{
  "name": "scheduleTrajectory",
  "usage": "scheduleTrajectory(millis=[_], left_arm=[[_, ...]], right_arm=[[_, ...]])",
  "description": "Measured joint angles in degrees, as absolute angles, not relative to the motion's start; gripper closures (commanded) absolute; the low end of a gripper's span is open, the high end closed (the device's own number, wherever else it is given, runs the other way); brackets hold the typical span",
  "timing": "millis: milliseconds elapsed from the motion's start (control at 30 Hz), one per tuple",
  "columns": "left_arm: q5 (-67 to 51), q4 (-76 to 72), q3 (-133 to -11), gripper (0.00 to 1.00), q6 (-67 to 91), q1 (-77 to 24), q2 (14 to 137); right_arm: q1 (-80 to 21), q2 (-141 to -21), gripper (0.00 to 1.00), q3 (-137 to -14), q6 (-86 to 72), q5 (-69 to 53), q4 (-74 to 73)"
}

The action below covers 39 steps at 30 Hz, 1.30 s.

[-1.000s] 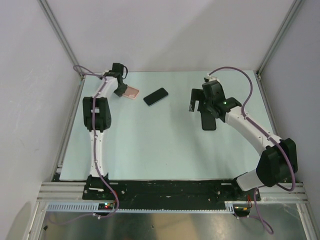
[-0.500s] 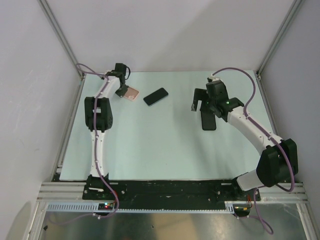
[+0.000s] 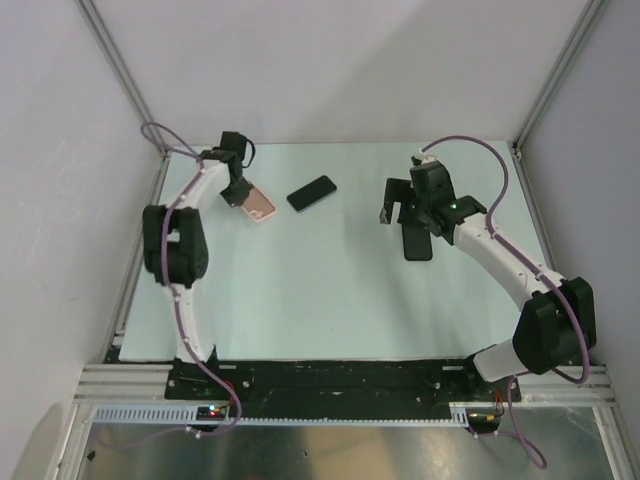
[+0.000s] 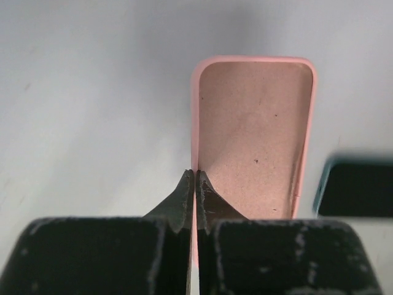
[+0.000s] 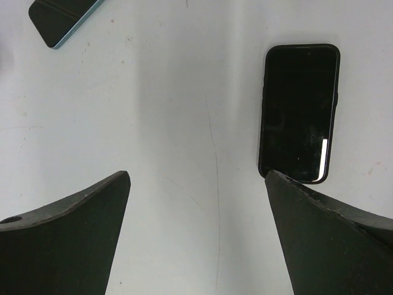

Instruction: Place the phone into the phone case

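The salmon-pink phone case [image 3: 261, 205] is held hollow side up above the table's far left. In the left wrist view the phone case [image 4: 252, 135] runs away from the camera, and my left gripper [image 4: 195, 175] is shut on its left rim. From above, the left gripper [image 3: 237, 191] stands at the case's far-left end. A black phone with a teal edge [image 3: 312, 193] lies just right of the case, also in both wrist views [image 4: 356, 187] [image 5: 61, 18]. My right gripper [image 5: 196, 175] hangs open over bare table, a second black phone [image 5: 299, 114] beside its right finger.
The second black phone [image 3: 418, 243] lies right of centre, under the right gripper [image 3: 408, 212]. Metal frame posts and white walls close in the table at the back and both sides. The arm bases stand on the black rail at the near edge.
My left gripper has shut on the case's rim, and the left arm's elbow has swung outward to the left. The case has shifted slightly toward the near side. The right arm has barely moved.
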State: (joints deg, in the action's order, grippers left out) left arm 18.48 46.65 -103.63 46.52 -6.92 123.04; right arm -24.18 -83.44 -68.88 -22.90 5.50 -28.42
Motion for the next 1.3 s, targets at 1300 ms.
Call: scheduleTrajectory(millis=[1300], left_arm=[[2.74,31.00,-62.46,1.00,30.98,-34.87,92.05]], right_arm=[[-24.25,-80.47,0.02,-67.29,-23.53,6.17,-27.55]])
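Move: The left gripper already holds the pink phone case by its left long edge, the case's middle some 3 cm to its right and 2 cm ahead. The case goes to a clear patch of table about 21 cm back, 22 cm right and 5 cm below this hand. The loose phone lies roughly 20 cm right and 5 cm ahead, 5 cm lower. From the right hand the patch is about 24 cm left, 8 cm back and 15 cm below. Keep the left fingers shut on the case's edge and swing it about 20 cm back and nearly as far right, to the open table in front of the robot. Arc upward first, then sink back to the starting height while easing to a stop, turning the wrist some 50 degrees clockwise along the way. ##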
